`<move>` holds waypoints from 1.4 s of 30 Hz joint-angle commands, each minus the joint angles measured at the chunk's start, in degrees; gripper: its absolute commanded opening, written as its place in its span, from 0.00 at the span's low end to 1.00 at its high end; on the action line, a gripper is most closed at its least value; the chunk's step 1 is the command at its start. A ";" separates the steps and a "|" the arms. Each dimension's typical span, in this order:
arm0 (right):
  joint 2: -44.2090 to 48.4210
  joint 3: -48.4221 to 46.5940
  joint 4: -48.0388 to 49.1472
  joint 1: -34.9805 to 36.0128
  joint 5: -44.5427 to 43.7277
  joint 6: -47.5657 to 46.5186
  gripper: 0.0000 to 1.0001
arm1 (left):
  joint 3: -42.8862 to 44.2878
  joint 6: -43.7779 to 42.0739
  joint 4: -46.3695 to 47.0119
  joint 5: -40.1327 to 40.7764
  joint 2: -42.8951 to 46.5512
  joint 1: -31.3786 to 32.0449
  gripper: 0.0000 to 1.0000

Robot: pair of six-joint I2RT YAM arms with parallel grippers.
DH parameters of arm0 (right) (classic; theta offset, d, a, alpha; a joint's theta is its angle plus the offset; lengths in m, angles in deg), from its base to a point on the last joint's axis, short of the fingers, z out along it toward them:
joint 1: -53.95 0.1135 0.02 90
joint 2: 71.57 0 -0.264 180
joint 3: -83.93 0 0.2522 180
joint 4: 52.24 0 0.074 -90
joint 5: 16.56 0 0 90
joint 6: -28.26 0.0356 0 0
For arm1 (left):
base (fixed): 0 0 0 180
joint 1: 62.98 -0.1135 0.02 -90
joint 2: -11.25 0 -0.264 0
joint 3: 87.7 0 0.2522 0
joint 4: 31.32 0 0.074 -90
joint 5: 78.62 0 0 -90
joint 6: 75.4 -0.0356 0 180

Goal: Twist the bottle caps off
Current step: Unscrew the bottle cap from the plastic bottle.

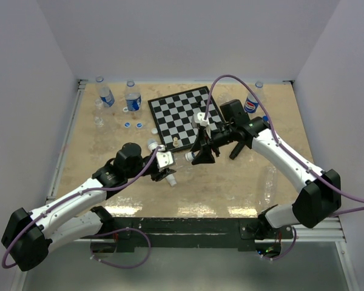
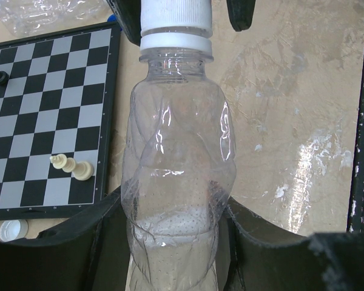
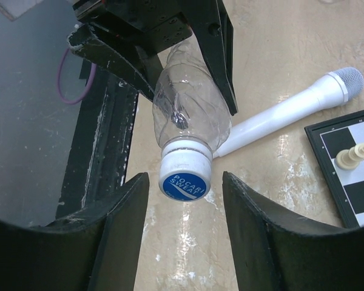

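My left gripper [image 2: 176,242] is shut on the lower body of a clear, label-free bottle [image 2: 179,151], which it holds above the table with the neck pointing away. The bottle's white cap [image 3: 183,176], with a blue printed top, sits between the two fingers of my right gripper [image 3: 185,194]. That gripper is open, with a gap on each side of the cap. In the top view the two grippers meet in front of the chessboard, left gripper [image 1: 165,162] and right gripper [image 1: 201,155], the cap [image 1: 190,156] between them.
A chessboard [image 1: 185,112] with a pale chess piece [image 1: 176,141] lies behind. Two labelled bottles [image 1: 106,94] [image 1: 132,97] stand at the back left, and a logo bottle [image 1: 252,103] at the back right. Loose caps [image 1: 138,125] lie nearby. A white microphone [image 3: 291,112] lies under the held bottle.
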 commanded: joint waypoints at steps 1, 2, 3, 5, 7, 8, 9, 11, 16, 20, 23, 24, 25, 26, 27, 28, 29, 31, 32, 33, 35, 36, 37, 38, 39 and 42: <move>-0.37 -2.82 -0.88 0.67 1.78 0.51 0.55 | 1.26 0.66 2.91 -0.18 0.10 -0.06 0.05; -0.38 -2.91 -0.88 0.76 1.78 0.43 0.53 | 1.26 0.66 2.91 -0.18 0.10 -0.06 0.05; -0.38 -2.91 -0.97 0.85 1.78 0.43 0.52 | 1.34 0.66 2.91 -0.27 0.10 -0.06 0.05; -0.46 -3.00 -0.97 0.94 1.78 0.34 0.50 | 1.26 0.66 2.91 -0.27 0.01 -0.06 0.05; -0.55 -2.91 -1.14 1.11 1.69 0.16 0.44 | 1.26 0.66 2.91 -0.27 0.01 -0.06 0.05; -0.55 -2.91 -1.15 1.20 1.69 -0.01 0.41 | 1.26 0.66 2.91 -0.27 0.01 0.03 0.05; -0.64 -2.83 -1.23 1.20 1.51 -0.19 0.37 | 1.26 0.66 2.91 -0.27 0.10 0.03 0.05; -0.64 -2.91 -1.49 1.29 0.99 -1.15 0.30 | 1.26 0.66 2.91 -0.18 0.01 -0.06 0.05; -0.81 -5.28 -11.66 1.46 1.86 -19.81 0.04 | 1.26 0.66 2.82 -0.36 0.19 -0.06 0.05; 0.41 -6.69 -23.56 1.47 2.05 -49.45 0.00 | 1.35 0.66 2.91 -0.62 0.27 0.12 0.05; 2.87 -5.73 -23.29 1.47 -0.50 -64.30 0.03 | 1.26 0.57 2.82 -0.36 0.54 0.21 0.05; 3.14 -5.46 -23.21 1.55 -2.25 -68.87 0.08 | 1.26 0.66 2.82 -0.36 0.71 0.21 0.05; 3.14 -5.46 -23.21 1.81 -4.35 -73.53 0.12 | 1.34 0.66 2.82 -0.27 0.63 0.29 0.05; 2.79 -5.64 -23.21 1.90 -6.20 -77.93 0.13 | 1.26 0.66 2.82 -0.18 0.63 0.21 0.05; 2.27 -5.90 -23.21 2.17 -8.48 -80.23 0.12 | 1.34 0.57 2.74 -0.18 0.80 0.21 0.04; 1.91 -6.07 -23.38 2.17 -10.07 -82.61 0.10 | 1.26 0.57 2.74 -0.18 0.80 0.29 0.05; 1.56 -5.99 -23.56 2.17 -11.65 -84.98 0.08 | 1.26 0.57 2.82 -0.18 0.80 0.38 0.04; 1.56 -5.38 -23.65 2.08 -12.37 -88.15 0.04 | 1.26 0.48 2.82 -0.27 0.71 0.30 0.04; 1.56 -5.03 -23.73 2.17 -12.03 -88.95 0.04 | 1.26 0.57 2.82 -0.36 0.80 0.30 0.04; 1.73 -4.67 -23.73 2.26 -11.33 -89.22 0.03 | 1.34 0.48 2.82 -0.36 0.80 0.30 0.05; 2.26 -3.80 -23.65 2.17 -10.27 -89.48 0.04 | 1.26 0.57 2.82 -0.44 0.80 0.30 0.05; 2.61 -3.27 -23.65 2.17 -9.74 -89.31 0.06 | 1.26 0.57 2.82 -0.45 0.80 0.38 0.05; 2.70 -2.83 -23.47 2.08 -9.22 -88.87 0.08 | 1.26 0.57 2.82 -0.45 0.80 0.38 0.05; 3.05 -2.48 -23.12 2.08 -8.60 -87.48 0.10 | 1.26 0.57 2.82 -0.45 0.80 0.38 0.05; 3.31 -2.12 -22.42 2.08 -7.64 -85.20 0.13 | 1.26 0.57 2.74 -0.53 0.80 0.38 0.05; 4.37 -1.42 -19.88 1.91 -5.53 -77.47 0.27 | 1.34 0.48 2.74 -0.45 0.89 0.38 0.04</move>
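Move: The white cap sits almost between my right hand's open fingers, about 1 cm farther left along the way they point. The bottle's clear body runs back from it, its middle some 7 cm left, 2 cm back and 3 cm below my right hand. The microphone lies roughly 13 cm left, level, and 19 cm below; the white chess piece 11 cm ahead, 8 cm left, 18 cm below. From my left hand the cap is about 4 cm ahead, 10 cm right and 4 cm above. I close my right fingers on the sides of the cap while easing less than 1 cm left, then roll the wrist about 70 degrees around the fingers' own line, counter-clockwise as seen facing the cap's top, twisting the pinched cap with the hand almost in place. My left hand stays put and keeps its grip on the bottle body. ##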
